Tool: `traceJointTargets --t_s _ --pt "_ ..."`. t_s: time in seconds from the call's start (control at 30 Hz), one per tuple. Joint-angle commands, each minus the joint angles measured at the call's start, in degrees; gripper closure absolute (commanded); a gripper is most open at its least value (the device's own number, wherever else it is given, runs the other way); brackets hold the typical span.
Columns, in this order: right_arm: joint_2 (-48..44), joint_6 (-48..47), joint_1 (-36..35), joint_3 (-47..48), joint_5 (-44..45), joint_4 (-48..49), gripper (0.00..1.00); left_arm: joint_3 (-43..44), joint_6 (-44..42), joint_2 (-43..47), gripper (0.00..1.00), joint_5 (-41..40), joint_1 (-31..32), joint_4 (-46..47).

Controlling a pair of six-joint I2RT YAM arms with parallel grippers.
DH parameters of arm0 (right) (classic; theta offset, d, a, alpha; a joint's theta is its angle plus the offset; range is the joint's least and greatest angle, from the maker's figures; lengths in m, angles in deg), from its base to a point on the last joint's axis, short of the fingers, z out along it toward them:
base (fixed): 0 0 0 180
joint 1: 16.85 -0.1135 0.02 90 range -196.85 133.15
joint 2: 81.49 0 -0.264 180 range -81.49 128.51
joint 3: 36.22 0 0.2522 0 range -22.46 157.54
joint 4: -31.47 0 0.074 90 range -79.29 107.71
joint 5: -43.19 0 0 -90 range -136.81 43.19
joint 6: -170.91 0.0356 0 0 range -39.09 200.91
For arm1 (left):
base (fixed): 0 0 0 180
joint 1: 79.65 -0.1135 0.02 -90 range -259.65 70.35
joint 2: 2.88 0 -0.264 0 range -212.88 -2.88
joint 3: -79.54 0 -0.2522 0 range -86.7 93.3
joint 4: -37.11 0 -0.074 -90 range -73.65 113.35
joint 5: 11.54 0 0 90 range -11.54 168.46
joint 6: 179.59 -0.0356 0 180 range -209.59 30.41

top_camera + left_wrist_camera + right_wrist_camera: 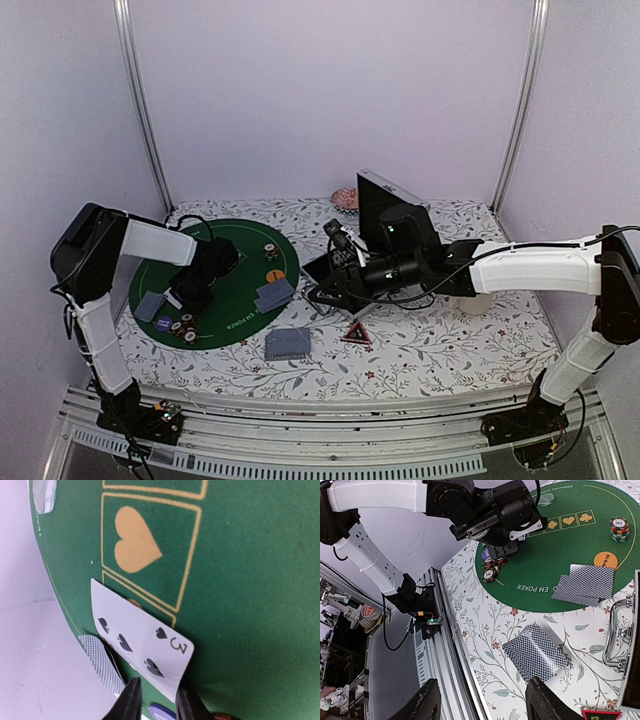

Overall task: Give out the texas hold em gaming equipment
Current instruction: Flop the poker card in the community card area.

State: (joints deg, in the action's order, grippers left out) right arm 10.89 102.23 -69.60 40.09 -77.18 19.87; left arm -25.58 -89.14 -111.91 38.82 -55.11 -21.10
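In the left wrist view a three of spades (135, 635) lies tilted, face up, over the green poker mat (250, 605). Its near corner rests against one finger of my left gripper (159, 700), whose jaws stand slightly apart. A face-down card (102, 665) and a blue chip (161, 713) lie beside them. From above, the left gripper (178, 300) sits at the mat's left, by loose chips (183, 328). Two face-down cards (275, 294), an orange button (274, 275) and a chip stack (270, 252) lie on the mat. My right gripper (482, 700) hangs open and empty near the deck (536, 652).
The open silver case (385, 205) stands at the back centre, its handle (620, 635) near my right gripper. A red triangle (355, 335) lies on the floral cloth. A cream mug (480, 300) sits behind the right arm. The metal rail (450, 655) runs along the table's near edge.
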Motion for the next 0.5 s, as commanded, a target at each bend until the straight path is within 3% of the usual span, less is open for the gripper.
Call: traceJointTargets --t_s 0.0,0.23,0.47 --pt "-0.54 -0.76 0.12 1.15 -0.17 -0.56 0.40 -1.01 0.39 0.25 0.73 8.46 2.02 -2.83" --pt "-0.71 -0.59 0.03 1.22 0.48 -1.40 0.40 0.17 0.70 5.04 0.55 10.80 3.25 -3.30" --pt "3.72 2.18 -0.19 5.19 7.90 -8.25 0.40 2.44 3.14 15.55 0.49 14.57 3.54 -2.44"
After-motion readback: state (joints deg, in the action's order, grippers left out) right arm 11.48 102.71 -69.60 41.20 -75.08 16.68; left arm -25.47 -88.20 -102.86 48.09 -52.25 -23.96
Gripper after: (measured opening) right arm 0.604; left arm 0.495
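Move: The face-up three of spades has its middle about 4 cm ahead of the left hand and 1 cm below it, its near edge at the fingertips. The small blind button lies some 3 cm back and 3 cm left, the red chips 5 cm back and 2 cm right, and the face-down hole cards about 2 cm ahead and 7 cm left, all low on the felt. From the right hand the card is roughly 36 cm left, 14 cm ahead and 20 cm down. The left fingertips come free of the three of spades' near edge as the already loosened fingers spread further, to about half open. The hand draws some 4 cm to the right, away from the card, a touch back, and climbs about 3 cm, mostly late on, while the wrist tips the fingers some 10 degrees steeper downward. ##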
